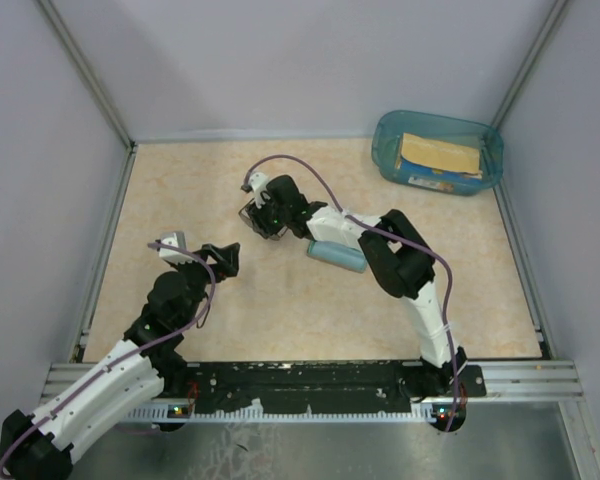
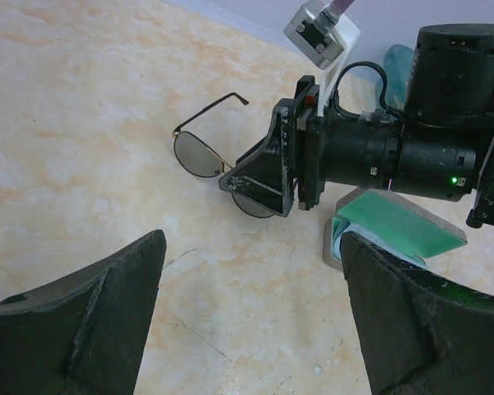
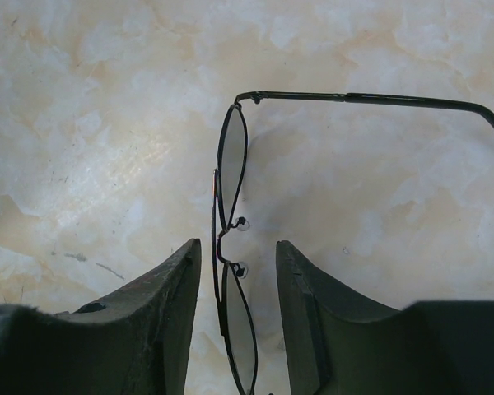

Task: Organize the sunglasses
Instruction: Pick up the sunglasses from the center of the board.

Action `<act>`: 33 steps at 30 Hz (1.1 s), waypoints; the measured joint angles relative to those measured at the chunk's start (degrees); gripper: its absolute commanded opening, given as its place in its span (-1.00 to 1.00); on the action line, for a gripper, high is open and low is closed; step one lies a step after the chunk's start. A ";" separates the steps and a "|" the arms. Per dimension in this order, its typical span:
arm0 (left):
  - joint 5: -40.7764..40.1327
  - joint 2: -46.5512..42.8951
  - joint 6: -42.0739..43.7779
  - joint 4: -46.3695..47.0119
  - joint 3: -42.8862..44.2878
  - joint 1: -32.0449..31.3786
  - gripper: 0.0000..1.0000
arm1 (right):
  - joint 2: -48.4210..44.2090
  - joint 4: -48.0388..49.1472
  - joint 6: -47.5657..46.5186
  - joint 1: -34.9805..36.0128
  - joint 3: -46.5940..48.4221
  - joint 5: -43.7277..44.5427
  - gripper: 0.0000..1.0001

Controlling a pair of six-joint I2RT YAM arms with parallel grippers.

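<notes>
The sunglasses [image 3: 230, 160] stand on the marbled table on their lenses, one slim temple arm [image 3: 379, 100] stretched out to the right. My right gripper [image 3: 237, 247] straddles the frame just below the nose bridge. Its fingers [image 3: 169, 288] are narrowly apart, and a gap shows on both sides of the lens. From the left wrist view, the same gripper [image 2: 259, 177] covers one lens of the sunglasses [image 2: 199, 154]. My left gripper [image 2: 251, 239] hangs wide open above bare table, a short way in front of them, holding nothing. In the top view it [image 1: 223, 258] sits left of the right gripper [image 1: 263, 222].
A grey case [image 2: 395, 230] with a green inside lies open just right of the sunglasses, under the right arm [image 1: 337, 255]. A blue plastic bin [image 1: 385, 150] holding a yellow packet stands at the back right corner. Walls close in the table on three sides.
</notes>
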 measured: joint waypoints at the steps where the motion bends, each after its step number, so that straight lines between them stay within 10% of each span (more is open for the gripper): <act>1: -0.02 0.00 0.02 -0.07 -0.02 0.02 0.85 | 0.07 0.00 0.00 0.00 0.00 0.02 -0.23; 22: -0.37 -0.04 0.02 -0.85 -0.13 0.04 0.85 | 0.52 -0.22 -0.07 0.00 1.79 -0.07 -0.46; 33: -0.44 -0.07 0.02 -0.87 -0.13 0.04 0.85 | 0.52 -0.31 -1.09 0.00 1.81 -0.20 -0.97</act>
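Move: The bridge of the sunglasses stands almost between the right fingertips, about 1 cm ahead, 1 cm to the left and some 2 cm below. The open glasses case lies roughly 17 cm to the right hand's right and 6 cm back, about 2 cm lower. From the left hand, the sunglasses are about 14 cm ahead, 9 cm right and 15 cm below. The right fingers close and pinch the sunglasses' frame near the bridge while the hand eases up about 1 cm. ##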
